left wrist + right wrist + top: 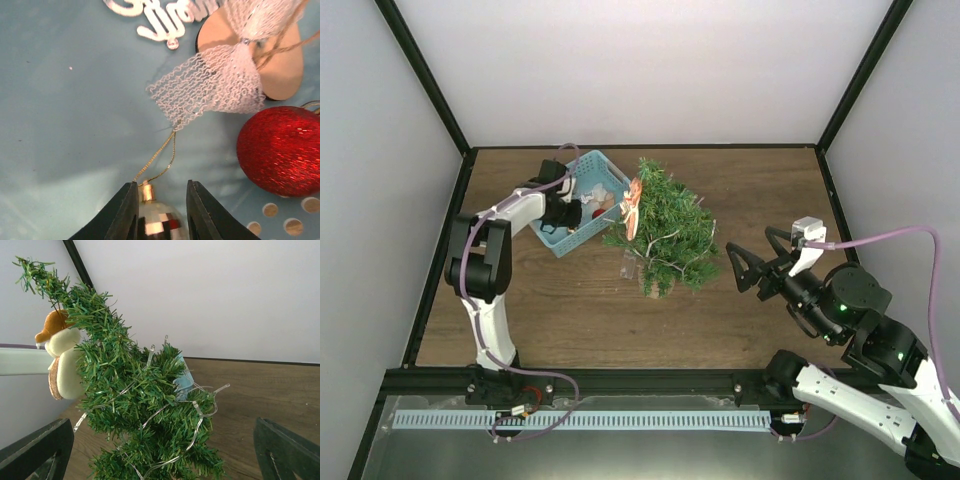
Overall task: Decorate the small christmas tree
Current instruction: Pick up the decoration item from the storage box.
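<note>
The small christmas tree (665, 225) stands mid-table, leaning, with a clear light string (200, 425) wound through it and a cream and orange figure ornament (62, 365) hanging near its top. My left gripper (161, 187) is down inside the light-blue basket (552, 240), its jaws part open over a silver mirror bauble (157, 222) with a gold cord. My right gripper (757, 255) hovers open to the right of the tree (140, 405), holding nothing.
In the basket lie a red glitter ball (280, 150), a white mesh bow (215, 85) on a wooden tag (282, 65) and white script lettering (160, 25). The basket touches the tree's left side. Black frame posts and pale walls enclose the table.
</note>
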`<state>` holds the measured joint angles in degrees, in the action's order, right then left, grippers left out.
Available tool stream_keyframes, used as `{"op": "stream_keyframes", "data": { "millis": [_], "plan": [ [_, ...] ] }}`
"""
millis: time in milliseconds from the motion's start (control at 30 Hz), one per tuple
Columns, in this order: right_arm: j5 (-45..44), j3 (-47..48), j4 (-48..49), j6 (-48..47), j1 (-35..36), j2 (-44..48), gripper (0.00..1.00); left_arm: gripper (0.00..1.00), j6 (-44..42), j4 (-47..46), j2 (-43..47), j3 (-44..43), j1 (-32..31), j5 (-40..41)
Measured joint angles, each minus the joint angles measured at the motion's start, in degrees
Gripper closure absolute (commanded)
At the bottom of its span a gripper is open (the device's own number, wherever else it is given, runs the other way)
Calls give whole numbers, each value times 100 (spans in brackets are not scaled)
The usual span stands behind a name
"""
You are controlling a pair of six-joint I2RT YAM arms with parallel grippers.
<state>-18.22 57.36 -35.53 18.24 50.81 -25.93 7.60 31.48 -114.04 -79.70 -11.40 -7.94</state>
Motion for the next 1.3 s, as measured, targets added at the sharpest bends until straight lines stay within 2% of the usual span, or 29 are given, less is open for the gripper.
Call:
{"op": "stream_keyframes", "data": {
  "millis": [267, 300, 400, 567, 900, 1067, 1300],
  "plan": [
    [-24, -37, 0, -61, 0, 37, 0, 73, -17, -101, 758, 229, 0, 144],
    [-26, -44, 0, -63, 0, 46, 0, 71, -17, -129, 872, 267, 0, 151],
    [-24, -55, 0, -61, 0, 46, 0, 56, -55, -192, 1115, 365, 0, 201],
    [-20, -125, 46, -59, 0, 48, 0, 45, -179, -155, 1014, 369, 0, 269],
    [-22, -144, 44, -59, 0, 166, 0, 43, -280, -20, 249, 103, 0, 343],
    [-31, -144, 42, -59, 0, 236, 0, 43, -361, 133, 162, 26, 0, 411],
    [-46, -146, 39, -63, 0, 256, 0, 42, -1187, 463, 164, -35, 0, -201]
  ]
}}
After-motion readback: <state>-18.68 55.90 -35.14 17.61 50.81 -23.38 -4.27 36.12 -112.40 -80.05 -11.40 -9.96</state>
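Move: Just under the left hand and some 3 cm back towards the base, the gold bauble lies on the storage box's floor. From this hand, the red bauble is about 2 cm ahead and 6 cm to the right, the bow ornament roughly 6 cm ahead and 6 cm right, both slightly lower. The gold bauble is some 25 cm ahead of the right hand, 26 cm left and 37 cm below. Left hand rises about 7 cm, opens, sinks back down, then draws back 2 cm over the gold bauble, turning clockwise. ##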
